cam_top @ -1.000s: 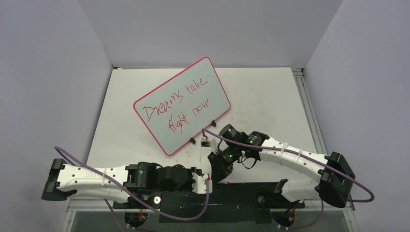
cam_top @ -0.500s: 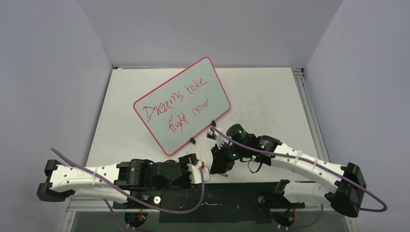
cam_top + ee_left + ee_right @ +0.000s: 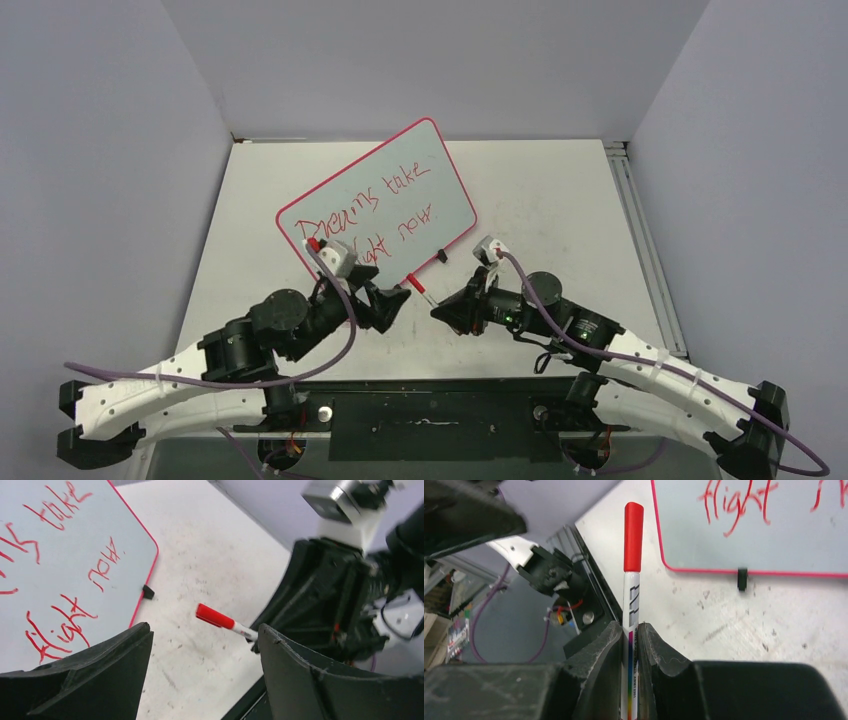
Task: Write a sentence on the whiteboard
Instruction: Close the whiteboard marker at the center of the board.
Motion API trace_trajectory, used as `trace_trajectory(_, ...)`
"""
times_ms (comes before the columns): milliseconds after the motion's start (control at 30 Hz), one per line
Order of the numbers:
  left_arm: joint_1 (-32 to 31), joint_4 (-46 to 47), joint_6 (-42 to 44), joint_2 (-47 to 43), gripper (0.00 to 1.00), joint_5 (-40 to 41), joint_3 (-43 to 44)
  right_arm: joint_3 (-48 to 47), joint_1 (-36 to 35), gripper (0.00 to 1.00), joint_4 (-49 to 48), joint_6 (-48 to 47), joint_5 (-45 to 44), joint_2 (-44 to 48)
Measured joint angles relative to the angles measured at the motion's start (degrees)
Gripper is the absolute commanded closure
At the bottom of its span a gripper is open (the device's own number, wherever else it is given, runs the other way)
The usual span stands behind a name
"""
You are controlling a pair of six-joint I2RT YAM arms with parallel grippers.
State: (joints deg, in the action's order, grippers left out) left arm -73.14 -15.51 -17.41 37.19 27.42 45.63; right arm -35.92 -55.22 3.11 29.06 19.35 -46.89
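The whiteboard (image 3: 375, 200) lies askew on the table, red-rimmed, with "Dreams take flight now" written on it in red. It also shows in the left wrist view (image 3: 60, 565) and the right wrist view (image 3: 774, 525). My right gripper (image 3: 441, 310) (image 3: 630, 627) is shut on a white marker (image 3: 420, 289) (image 3: 632, 580) whose red cap points up and left, just off the board's near edge. My left gripper (image 3: 388, 303) (image 3: 204, 630) stands open close to the left of the marker (image 3: 220, 620), with only bare table between its fingers.
Two black clip feet (image 3: 441, 256) (image 3: 742, 578) stick out from the board's near long edge. A black base rail (image 3: 430, 405) runs along the near table edge. A metal rail (image 3: 640, 230) lines the right side. Grey walls close in on three sides.
My left arm swung up from the near edge toward the board and its jaws opened. My right arm stretched out and turned, carrying the marker up and toward the board.
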Motion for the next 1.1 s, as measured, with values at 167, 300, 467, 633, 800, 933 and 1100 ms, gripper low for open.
trace_trajectory(167, 10.5, 5.6, -8.3, 1.2, 0.24, -5.8, 1.8, 1.5, 0.0, 0.95, -10.7, 1.2, -0.5, 1.8)
trace_trajectory(300, 15.7, 11.1, -14.1, 3.6, 0.23, -13.4, 2.1, 1.6, 0.0, 0.95, -16.9, 1.7, -0.5, 1.3)
trace_trajectory(467, 17.1, 14.9, -18.4, 6.1, 0.26, -19.8, 1.9, 1.9, 0.0, 0.95, -21.1, 2.5, 0.2, 0.4)
trace_trajectory(633, 18.3, 17.9, -22.2, 5.9, 0.44, -22.9, 0.4, 3.3, 0.0, 0.95, -24.4, 4.1, 1.4, 0.1)
trace_trajectory(800, 19.5, 20.2, -25.6, 5.0, 0.55, -24.1, -2.3, 4.1, 0.0, 0.95, -26.7, 5.3, 2.0, 0.1)
trace_trajectory(933, 20.0, 21.0, -27.1, 4.9, 0.65, -24.9, -2.6, 4.1, 0.0, 0.95, -27.2, 5.8, 2.5, 0.0)
trace_trajectory(1100, 20.1, 22.2, -28.5, 4.9, 0.85, -25.6, -2.9, 4.1, 0.0, 0.95, -27.4, 6.0, 2.8, -1.2)
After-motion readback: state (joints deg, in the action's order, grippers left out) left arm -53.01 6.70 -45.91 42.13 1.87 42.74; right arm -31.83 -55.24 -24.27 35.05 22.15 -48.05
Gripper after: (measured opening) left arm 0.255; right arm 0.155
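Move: The red cap, already on the marker in the right fingers, lies about 3 cm ahead, 4 cm right and 2 cm below the left hand. From the left hand, the nearer black clip is some 8 cm ahead, level sideways and 25 cm down. From the right hand the cap is roughly 5 cm ahead, 4 cm left and 3 cm above; the farther clip is 20 cm ahead, 2 cm right, 20 cm below. Both hands rise 6–7 cm, left also forward and rightward, fingers closing round the held marker's red cap. ##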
